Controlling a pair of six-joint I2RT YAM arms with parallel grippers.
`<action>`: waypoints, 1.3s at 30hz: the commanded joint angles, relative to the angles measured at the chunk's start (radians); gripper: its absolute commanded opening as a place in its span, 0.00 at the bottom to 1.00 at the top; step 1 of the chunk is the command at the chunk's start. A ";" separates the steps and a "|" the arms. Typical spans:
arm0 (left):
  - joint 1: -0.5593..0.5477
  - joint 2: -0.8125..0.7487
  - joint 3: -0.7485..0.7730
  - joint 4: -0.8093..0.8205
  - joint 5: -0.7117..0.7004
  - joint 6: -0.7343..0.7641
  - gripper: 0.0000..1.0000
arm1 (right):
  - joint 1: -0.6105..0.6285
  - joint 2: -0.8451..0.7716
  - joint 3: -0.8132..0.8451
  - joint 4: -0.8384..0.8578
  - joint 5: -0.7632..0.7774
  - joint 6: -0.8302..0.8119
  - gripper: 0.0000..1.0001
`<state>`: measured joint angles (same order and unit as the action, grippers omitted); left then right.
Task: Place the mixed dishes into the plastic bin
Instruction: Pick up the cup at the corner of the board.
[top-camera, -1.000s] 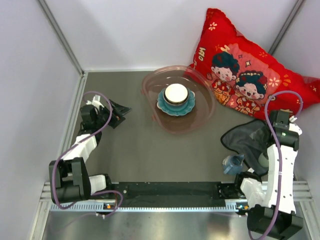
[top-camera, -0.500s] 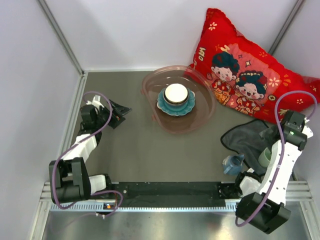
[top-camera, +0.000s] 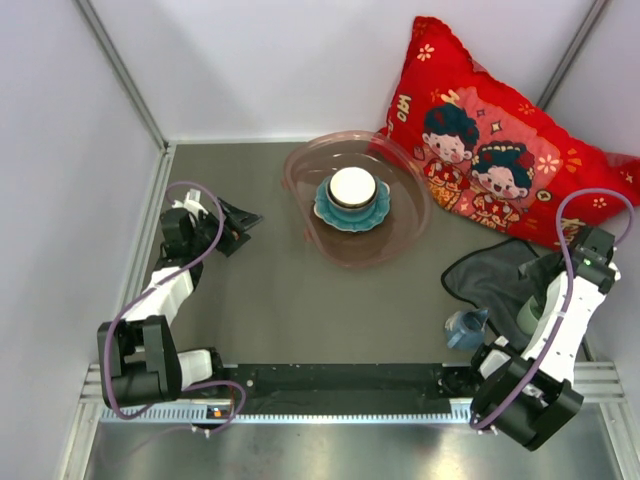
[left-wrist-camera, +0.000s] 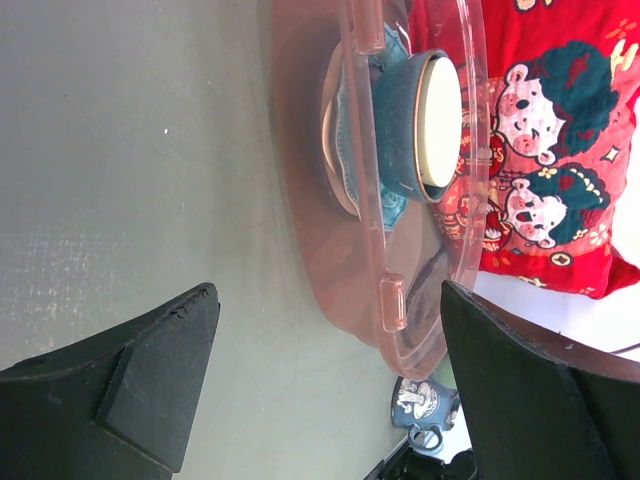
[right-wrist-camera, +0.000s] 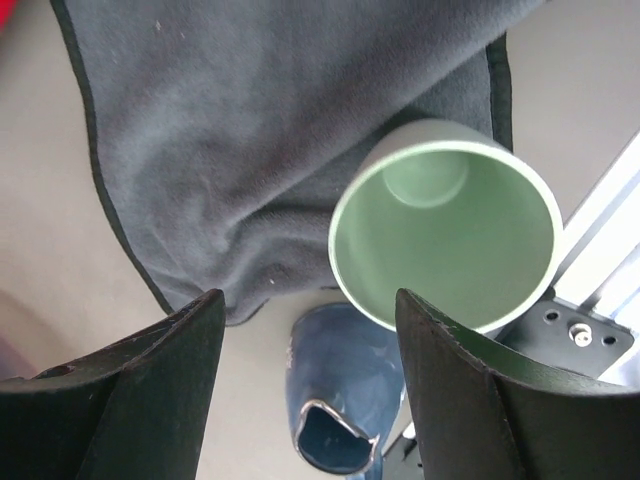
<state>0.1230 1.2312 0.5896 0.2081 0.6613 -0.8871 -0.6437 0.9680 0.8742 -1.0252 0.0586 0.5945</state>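
The pinkish plastic bin (top-camera: 405, 235) stands at the back middle of the table. It holds a teal scalloped plate (top-camera: 328, 212) with a blue bowl (top-camera: 352, 188), cream inside, on top of it. In the left wrist view the bin's rim (left-wrist-camera: 468, 150), the bowl (left-wrist-camera: 415, 125) and the plate (left-wrist-camera: 388, 208) lie ahead of my left gripper (left-wrist-camera: 330, 400), which is open and empty. That left gripper (top-camera: 245, 228) sits well left of the bin. My right gripper (right-wrist-camera: 310, 390) is open and empty above a pale green cup (right-wrist-camera: 445, 225) and a small blue mug (right-wrist-camera: 345, 400).
A dark grey cloth (top-camera: 490, 275) lies at the right, and the green cup (top-camera: 527, 318) rests at its edge. The blue mug (top-camera: 465, 325) sits near the front rail. A red cartoon-print pillow (top-camera: 480, 130) leans against the back right wall, touching the bin.
The right arm has lowered its gripper a little and shifted it slightly. The left arm and the dishes have not moved.
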 joint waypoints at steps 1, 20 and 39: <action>-0.002 -0.027 0.032 0.017 0.001 0.022 0.96 | -0.013 -0.003 0.009 0.056 0.023 -0.005 0.68; -0.002 -0.022 0.024 0.025 0.001 0.022 0.95 | -0.056 0.077 -0.063 0.169 0.043 0.042 0.63; -0.002 -0.035 0.009 0.027 0.000 0.019 0.96 | -0.057 0.077 -0.113 0.214 0.055 0.073 0.00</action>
<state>0.1230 1.2255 0.5896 0.2077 0.6613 -0.8867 -0.6914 1.0817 0.7666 -0.8379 0.1043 0.6476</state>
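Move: The green cup lies tilted about 4 cm to the right of the right hand, 2 cm back and 8 cm below it. The blue mug is some 10 cm left, 5 cm back and 9 cm below the hand; the grey cloth's middle is about 2 cm ahead, 3 cm left and 12 cm below. From the left hand the cup is roughly 55 cm right, 19 cm back and 11 cm below. The right hand sinks about 4 cm, drifting right, then shuts its fingers to pinch the green cup's forward wall. ##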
